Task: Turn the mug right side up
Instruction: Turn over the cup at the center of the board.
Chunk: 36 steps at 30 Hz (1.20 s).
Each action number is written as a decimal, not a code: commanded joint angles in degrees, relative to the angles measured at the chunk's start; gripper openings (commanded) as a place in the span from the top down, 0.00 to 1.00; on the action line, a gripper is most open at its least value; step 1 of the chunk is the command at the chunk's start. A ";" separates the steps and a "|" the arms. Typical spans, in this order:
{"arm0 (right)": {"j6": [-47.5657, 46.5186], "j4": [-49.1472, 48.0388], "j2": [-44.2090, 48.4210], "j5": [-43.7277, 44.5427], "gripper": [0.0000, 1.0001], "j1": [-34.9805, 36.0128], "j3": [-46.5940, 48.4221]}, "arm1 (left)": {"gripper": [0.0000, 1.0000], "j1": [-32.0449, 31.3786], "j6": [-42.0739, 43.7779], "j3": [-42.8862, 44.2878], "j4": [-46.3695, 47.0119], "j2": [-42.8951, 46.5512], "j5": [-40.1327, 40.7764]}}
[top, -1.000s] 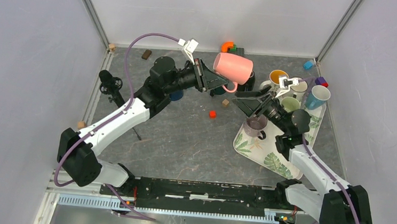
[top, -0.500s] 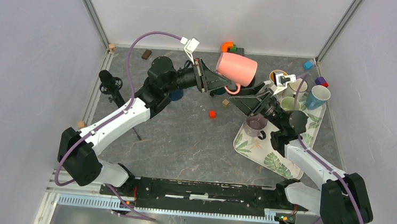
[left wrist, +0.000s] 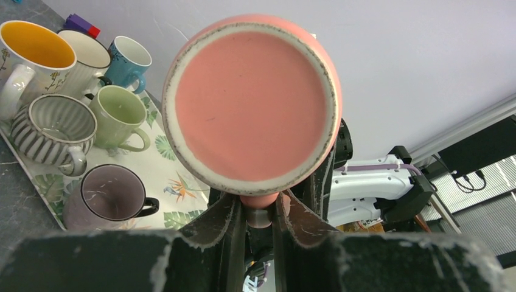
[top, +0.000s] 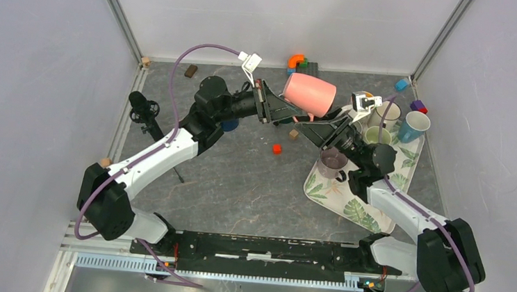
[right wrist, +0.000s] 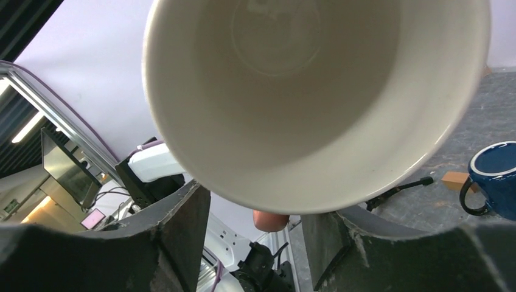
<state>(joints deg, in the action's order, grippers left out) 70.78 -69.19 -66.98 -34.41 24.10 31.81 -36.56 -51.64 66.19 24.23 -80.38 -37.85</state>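
The pink mug [top: 310, 94] hangs in the air on its side over the back middle of the table. My left gripper [top: 293, 111] is shut on its handle. The left wrist view shows the mug's flat pink bottom [left wrist: 252, 103] and the handle pinched between my left gripper's [left wrist: 260, 210] jaws. My right gripper [top: 324, 120] is open, just right of the mug and below it. In the right wrist view the mug's white inside [right wrist: 316, 91] faces the camera. Its rim and handle [right wrist: 271, 220] lie between my right gripper's [right wrist: 255, 204] spread jaws, with gaps on both sides.
A leaf-print tray [top: 349, 203] at the right holds several upright mugs, among them a purple one [top: 331, 164], a green one [top: 376, 134] and a blue one [top: 411, 125]. A dark blue mug [top: 229, 124] stands under my left arm. A red block [top: 277, 148] and a wooden block [top: 293, 134] lie mid-table.
My left gripper has carried the pink mug a little to the right. My right gripper has moved left and up from over the tray until its jaws flank the mug.
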 commanded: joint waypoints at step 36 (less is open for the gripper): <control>-18.31 23.76 8.25 11.26 1.00 2.97 5.80 | 0.11 -0.13 2.59 -2.20 2.47 3.81 -1.67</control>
<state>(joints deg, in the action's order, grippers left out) 58.85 -48.60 -62.11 -27.86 26.94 33.93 -36.40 -51.51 63.72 26.26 -79.50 -39.13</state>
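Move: The pink mug's handle sits in the left hand's grip and already lies between the right hand's open fingers, about 1 cm to the left of the right hand point. The mug's body is some 4 cm ahead of and 4 cm above both hands. From the right hand, the red cube is about 7 cm ahead, 4 cm left and 32 cm below; the purple mug is roughly 3 cm ahead, 13 cm right and 28 cm below. The right fingers pinch the pink mug's handle while the left hand holds the mug nearly still in the air. Once the right grip has shut, the left fingers spread wide and let go of the handle. The right hand keeps its hold and takes the mug about 2 cm down and 1 cm forward, its fingertips dipping and swinging forward by some 10 degrees. ##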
